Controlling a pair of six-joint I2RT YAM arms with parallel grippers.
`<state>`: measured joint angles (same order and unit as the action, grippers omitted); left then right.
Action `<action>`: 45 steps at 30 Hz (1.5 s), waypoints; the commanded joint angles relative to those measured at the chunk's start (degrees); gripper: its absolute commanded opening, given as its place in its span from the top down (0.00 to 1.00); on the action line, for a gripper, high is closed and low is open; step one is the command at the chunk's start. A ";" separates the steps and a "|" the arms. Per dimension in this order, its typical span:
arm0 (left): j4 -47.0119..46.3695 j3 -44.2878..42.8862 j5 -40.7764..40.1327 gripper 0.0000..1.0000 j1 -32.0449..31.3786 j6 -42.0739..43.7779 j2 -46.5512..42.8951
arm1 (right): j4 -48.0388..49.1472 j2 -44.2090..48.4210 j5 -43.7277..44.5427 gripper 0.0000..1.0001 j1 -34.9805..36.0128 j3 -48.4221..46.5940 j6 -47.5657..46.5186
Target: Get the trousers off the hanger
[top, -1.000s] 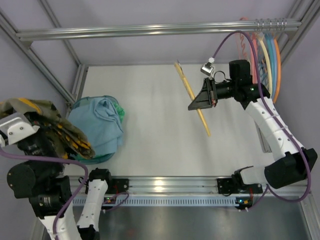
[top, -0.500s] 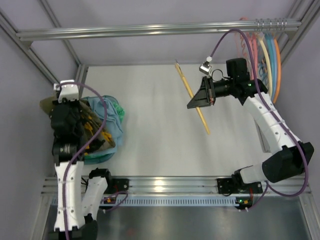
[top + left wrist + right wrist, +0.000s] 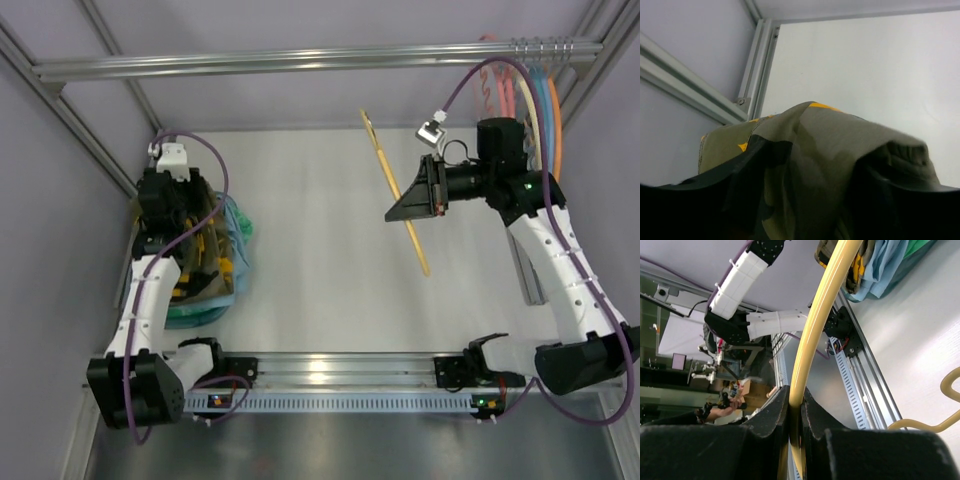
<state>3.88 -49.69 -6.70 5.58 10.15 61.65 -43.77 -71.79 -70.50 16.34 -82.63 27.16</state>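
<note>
The camouflage trousers (image 3: 207, 268) lie bunched on the pile in the basket at the far left, off the hanger. My left gripper (image 3: 183, 228) hangs right over them. In the left wrist view the trousers (image 3: 830, 145) fill the lower frame; my left gripper (image 3: 805, 187) is open, its dark fingers (image 3: 742, 192) well apart with loose cloth between them. Over the table's right half my right gripper (image 3: 402, 205) is shut on the pale yellow hanger (image 3: 384, 166), held bare and slanting. The right wrist view shows that gripper (image 3: 796, 401) clamped on the hanger's bar (image 3: 824, 302).
Light blue clothes (image 3: 240, 238) lie under the trousers in a teal basket (image 3: 200, 316). Pink, blue and orange hangers (image 3: 538, 100) hang from the top rail (image 3: 320, 60) at the far right. Aluminium frame posts (image 3: 90, 130) run close by the left arm.
My left arm swung the trousers in over the basket and lowered them, and its jaws have opened. The right arm shifted the hanger slightly to the right.
</note>
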 commanded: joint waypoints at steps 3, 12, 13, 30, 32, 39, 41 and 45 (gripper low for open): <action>-3.26 0.74 10.12 0.24 -0.57 -2.86 -7.49 | 2.20 3.94 -1.22 1.00 -3.59 -3.23 2.28; -3.44 -2.34 17.67 0.13 -0.57 -6.20 -13.91 | -2.37 0.60 3.70 1.00 -11.05 -17.20 12.03; -5.27 -2.34 19.08 0.13 -0.57 -6.46 -14.36 | -1.76 0.25 3.79 1.00 -12.80 -17.39 13.52; -6.16 -7.88 21.73 0.13 -3.21 -7.43 -12.43 | 0.96 -9.24 7.40 1.00 -22.05 -30.13 33.13; -6.16 -8.14 20.77 0.13 -4.00 -7.08 -12.17 | 1.49 -9.86 6.96 1.00 -22.05 -30.22 34.63; -6.16 -9.02 17.69 0.12 -6.71 -6.64 -11.46 | 1.67 -11.79 7.83 1.00 -22.58 -28.46 37.44; -6.08 -9.11 17.16 0.12 -7.69 -6.38 -11.37 | 2.10 -12.41 7.92 1.00 -22.75 -28.73 38.32; -6.16 -9.19 15.93 0.12 -8.83 -6.20 -11.20 | 3.07 -13.29 7.57 1.00 -22.75 -28.47 38.67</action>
<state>0.95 -56.36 10.92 -2.46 3.31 50.33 -45.41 -84.51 -63.59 -5.43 -109.71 64.53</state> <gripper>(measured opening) 0.874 0.095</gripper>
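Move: The spot on the rail for the hanger held in the right hand lies about 23 cm ahead of that hand, 11 cm to its right and 17 cm higher. The coloured hangers hang roughly 11 cm to the right of that spot, level with it in reach, their middles about 12 cm lower. From the left hand, the trousers' middle lies some 12 cm back, 2 cm right and 10 cm below; the green cloth lies 7 cm back, 11 cm right and 14 cm below. Up and to the right first, then mostly forward, the right hand carries the hanger about 13 cm out and 10 cm up to the rail, yawing some 35 degrees clockwise and then tipping the hanger's far side down. The left fingers, already opening, spread fully and leave the trousers; that hand rises, swings right and tilts up. ##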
